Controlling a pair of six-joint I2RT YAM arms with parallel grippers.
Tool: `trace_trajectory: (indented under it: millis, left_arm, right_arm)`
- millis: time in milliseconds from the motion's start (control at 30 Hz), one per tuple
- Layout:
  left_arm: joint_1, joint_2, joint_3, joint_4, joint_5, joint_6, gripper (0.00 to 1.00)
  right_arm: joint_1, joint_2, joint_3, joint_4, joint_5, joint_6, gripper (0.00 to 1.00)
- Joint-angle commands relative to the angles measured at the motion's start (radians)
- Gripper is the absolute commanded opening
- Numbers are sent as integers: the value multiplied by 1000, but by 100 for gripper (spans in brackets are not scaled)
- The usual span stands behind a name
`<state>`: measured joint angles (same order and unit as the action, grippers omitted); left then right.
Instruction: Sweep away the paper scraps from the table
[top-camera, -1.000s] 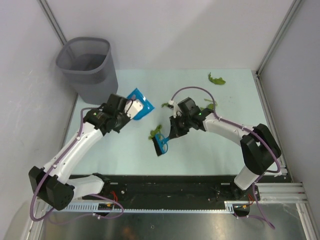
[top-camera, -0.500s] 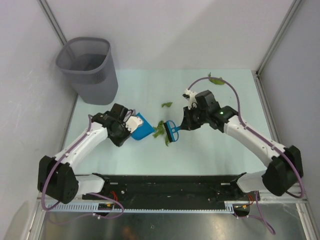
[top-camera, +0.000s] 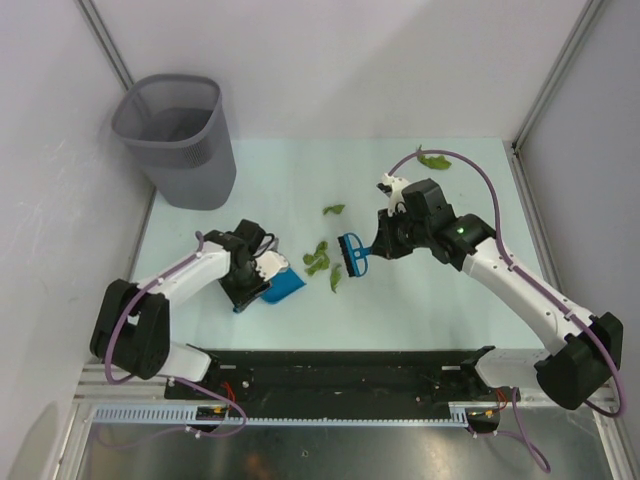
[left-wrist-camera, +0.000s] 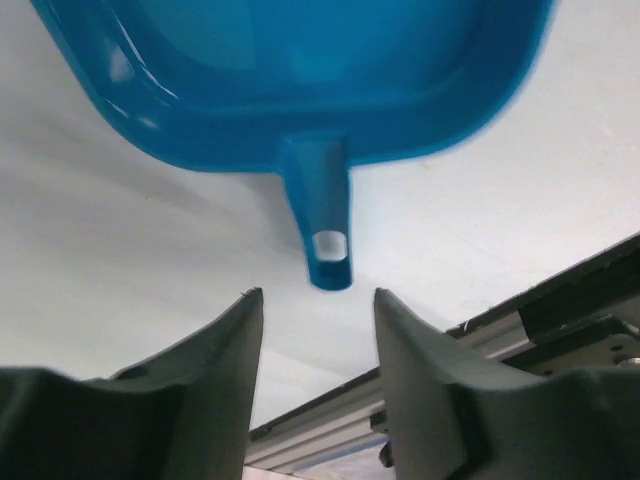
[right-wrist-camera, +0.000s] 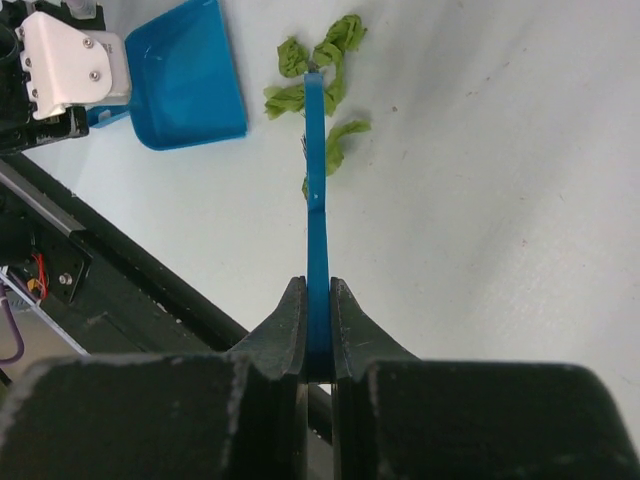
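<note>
Green paper scraps (top-camera: 318, 258) lie bunched mid-table, one scrap (top-camera: 335, 278) just below them, another (top-camera: 333, 209) further back and one (top-camera: 432, 159) at the far right. My right gripper (right-wrist-camera: 318, 296) is shut on the handle of the blue brush (top-camera: 352, 253), whose head stands just right of the bunch (right-wrist-camera: 300, 92). The blue dustpan (top-camera: 288, 285) rests on the pale table (top-camera: 450, 290), left of the scraps. My left gripper (left-wrist-camera: 318, 300) is open, and the dustpan handle (left-wrist-camera: 325, 230) ends just beyond its fingertips, apart from them.
A grey mesh wastebasket (top-camera: 180, 135) stands off the table's far left corner. The black rail (top-camera: 340, 365) with the arm bases runs along the near edge, close behind my left gripper. Grey walls close in the left, back and right sides.
My left gripper lowered the dustpan to the table near the front edge and opened off its handle. My right gripper carried the brush a little to the right of the scraps.
</note>
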<state>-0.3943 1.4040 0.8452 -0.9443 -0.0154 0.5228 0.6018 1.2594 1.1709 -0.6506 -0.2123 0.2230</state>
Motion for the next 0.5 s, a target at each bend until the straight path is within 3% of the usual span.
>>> trace_trajectory:
  millis: [0, 167, 267, 300, 467]
  left_arm:
    - [5, 6, -21, 96, 34, 48, 60]
    - [32, -49, -60, 167, 118, 103, 82]
    - [104, -141, -49, 190, 210, 92, 93]
    - [156, -172, -67, 202, 300, 91, 99]
    - [198, -381, -202, 239, 422, 180, 100]
  right_arm:
    - [-2, -18, 33, -12, 17, -16, 0]
    - [-2, -34, 33, -20, 16, -22, 0]
    - [0, -41, 32, -32, 16, -21, 0]
    - [0, -43, 33, -34, 16, -20, 0]
    - [15, -35, 33, -27, 13, -16, 0]
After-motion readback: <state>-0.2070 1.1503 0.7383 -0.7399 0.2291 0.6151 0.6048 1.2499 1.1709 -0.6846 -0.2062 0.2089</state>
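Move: Just under the left hand, between its part-open fingers, is the dustpan's handle, about 1 cm ahead, 2 cm to the right and 2 cm lower; the dustpan's middle lies about 4 cm ahead and 6 cm to the right. The nearest cluster of paper scraps is roughly 11 cm ahead and 16 cm to the right, a single scrap about 6 cm ahead and 19 cm right. From the right hand, the dustpan is about 3 cm back, 21 cm left and 19 cm down. Spreading its fingers from under half to fully open around the dustpan's handle, the left hand first settles about 1 cm lower, then climbs about 3.5 cm off the handle while easing some 3 cm forward, its fingertips tilting forward and right, towards the pan, by some 25 degrees. The right hand keeps hold of the brush, almost still above the table. ##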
